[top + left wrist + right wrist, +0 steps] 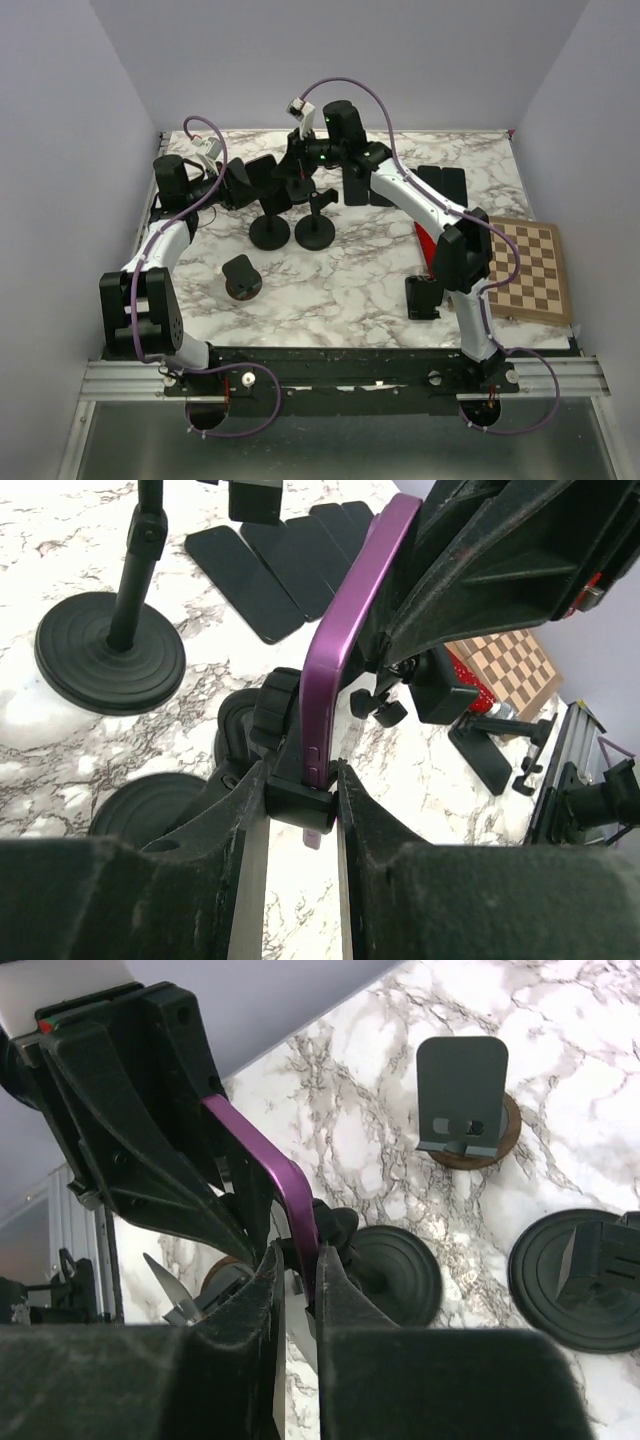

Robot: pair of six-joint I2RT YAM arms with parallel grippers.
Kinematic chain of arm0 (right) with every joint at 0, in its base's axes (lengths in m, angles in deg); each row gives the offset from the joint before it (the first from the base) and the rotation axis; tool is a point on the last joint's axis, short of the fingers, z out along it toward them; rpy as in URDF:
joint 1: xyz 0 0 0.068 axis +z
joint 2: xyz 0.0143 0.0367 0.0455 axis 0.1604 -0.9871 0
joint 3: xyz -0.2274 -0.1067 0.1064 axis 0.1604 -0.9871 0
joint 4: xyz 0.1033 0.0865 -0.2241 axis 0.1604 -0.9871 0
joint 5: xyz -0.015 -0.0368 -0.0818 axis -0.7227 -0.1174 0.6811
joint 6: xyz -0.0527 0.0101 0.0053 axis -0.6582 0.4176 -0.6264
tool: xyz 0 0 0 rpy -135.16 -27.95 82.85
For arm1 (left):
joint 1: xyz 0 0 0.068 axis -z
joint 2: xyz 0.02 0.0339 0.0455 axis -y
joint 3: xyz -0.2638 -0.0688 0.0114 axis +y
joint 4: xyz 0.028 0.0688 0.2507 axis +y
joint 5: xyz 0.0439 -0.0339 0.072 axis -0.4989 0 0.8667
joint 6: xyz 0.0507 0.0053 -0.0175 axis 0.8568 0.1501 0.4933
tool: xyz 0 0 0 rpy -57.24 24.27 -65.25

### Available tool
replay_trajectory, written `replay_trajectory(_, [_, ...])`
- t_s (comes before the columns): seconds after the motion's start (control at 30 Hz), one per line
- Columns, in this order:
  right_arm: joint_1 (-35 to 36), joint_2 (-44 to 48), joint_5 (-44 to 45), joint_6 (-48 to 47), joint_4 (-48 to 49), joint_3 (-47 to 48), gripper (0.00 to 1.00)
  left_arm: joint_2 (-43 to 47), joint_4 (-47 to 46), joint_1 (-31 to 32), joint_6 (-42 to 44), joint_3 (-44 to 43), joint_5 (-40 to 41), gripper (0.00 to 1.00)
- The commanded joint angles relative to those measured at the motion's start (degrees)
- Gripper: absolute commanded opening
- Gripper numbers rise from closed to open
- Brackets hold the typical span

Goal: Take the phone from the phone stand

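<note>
A purple phone (352, 630) stands on edge in the black clamp (300, 802) of the phone stand, whose round base (270, 232) rests on the marble table. My left gripper (300, 780) is shut on that clamp just above the phone's lower end. My right gripper (300, 1275) comes in from the opposite side and is shut on the phone's (272, 1165) thin purple edge. From above, both grippers meet over the stand, the left gripper (255, 182) beside the right gripper (298, 168), and they hide most of the phone.
A second round-based stand (315, 232) stands right next to the first. A small stand (241, 277) sits at front left, another (422, 297) at front right. Several dark phones (440, 185) lie flat at the back right. A chessboard (530, 270) lies at the right edge.
</note>
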Motion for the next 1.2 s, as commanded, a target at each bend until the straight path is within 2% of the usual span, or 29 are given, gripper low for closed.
replay_trajectory(0.0, [6.0,5.5,18.3,6.1,3.7,-2.6,0.33,2.1,-6.1,1.3,-3.2,1.8,3.2,0.0])
replay_trajectory(0.03, [7.6,6.5,22.7,5.4,3.2,-3.2,0.45,2.4,-7.4,1.3,-4.3,2.5,3.6,0.0])
replay_trajectory(0.13, [9.4,6.8,32.8,6.5,-1.4,-0.7,0.64,2.5,-7.2,1.3,-4.5,2.7,4.3,0.0])
replay_trajectory(0.2, [9.5,6.9,40.3,8.6,-4.7,0.9,0.81,2.7,-6.9,1.4,-4.3,2.6,4.3,0.0])
replay_trajectory(0.23, [9.5,6.9,42.0,9.4,-5.8,1.3,0.9,2.8,-7.1,1.6,-4.3,2.7,4.3,0.0])
replay_trajectory(0.3, [9.8,7.7,43.3,10.1,-6.6,0.9,0.99,3.0,-6.3,1.7,-4.5,2.6,5.6,0.0])
replay_trajectory(0.33, [10.1,8.2,44.0,10.1,-6.7,0.2,1.0,3.0,-5.6,1.7,-4.7,2.3,6.3,0.03])
replay_trajectory(0.5, [10.9,9.7,45.4,9.0,-6.1,-1.7,1.0,3.4,1.0,1.5,-4.6,0.7,8.9,0.52])
replay_trajectory(0.6, [12.2,9.8,47.4,7.7,-5.8,-1.2,1.0,6.6,0.7,1.0,-6.8,2.6,9.9,0.86])
replay_trajectory(0.67, [13.0,8.6,49.2,7.1,-7.0,1.0,1.0,9.1,0.1,0.5,-8.4,4.2,9.9,0.95])
replay_trajectory(0.8, [14.2,5.9,50.8,6.1,-9.9,5.5,1.0,12.9,5.9,0.5,-7.4,4.6,11.1,0.99])
replay_trajectory(1.0, [17.3,7.6,53.8,4.0,-7.7,2.3,1.0,21.3,12.1,-0.9,-7.4,8.3,17.7,0.98])
replay_trajectory(1.17, [17.8,7.4,53.9,4.0,-8.6,1.8,1.0,32.5,29.1,-2.6,-6.6,8.0,39.4,0.98])
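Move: The phone, clamped in its stand, has its middle about 5 cm right of the left hand, 1 cm ahead and level with it; from the right hand it is roughly 5 cm left, 2 cm back and 2 cm lower. The neighbouring stand's empty head is some 9 cm right of the right hand, 7 cm back and 9 cm below. The low stand is about 25 cm back from the left hand, 8 cm to its left and 17 cm down. The right hand, its nearly shut fingers at the phone's right edge, spreads them fully and comes off, climbing about 5 cm net with a short weave left and right, then easing back some 3 cm and slightly left as it turns some 35 degrees clockwise, ending wide open with the phone facing it. The left hand first keeps its pinch on the clamp at the phone's left edge, hardly moving, then opens wide to let go and draws back about 5 cm, up and left, turning counter-clockwise. ##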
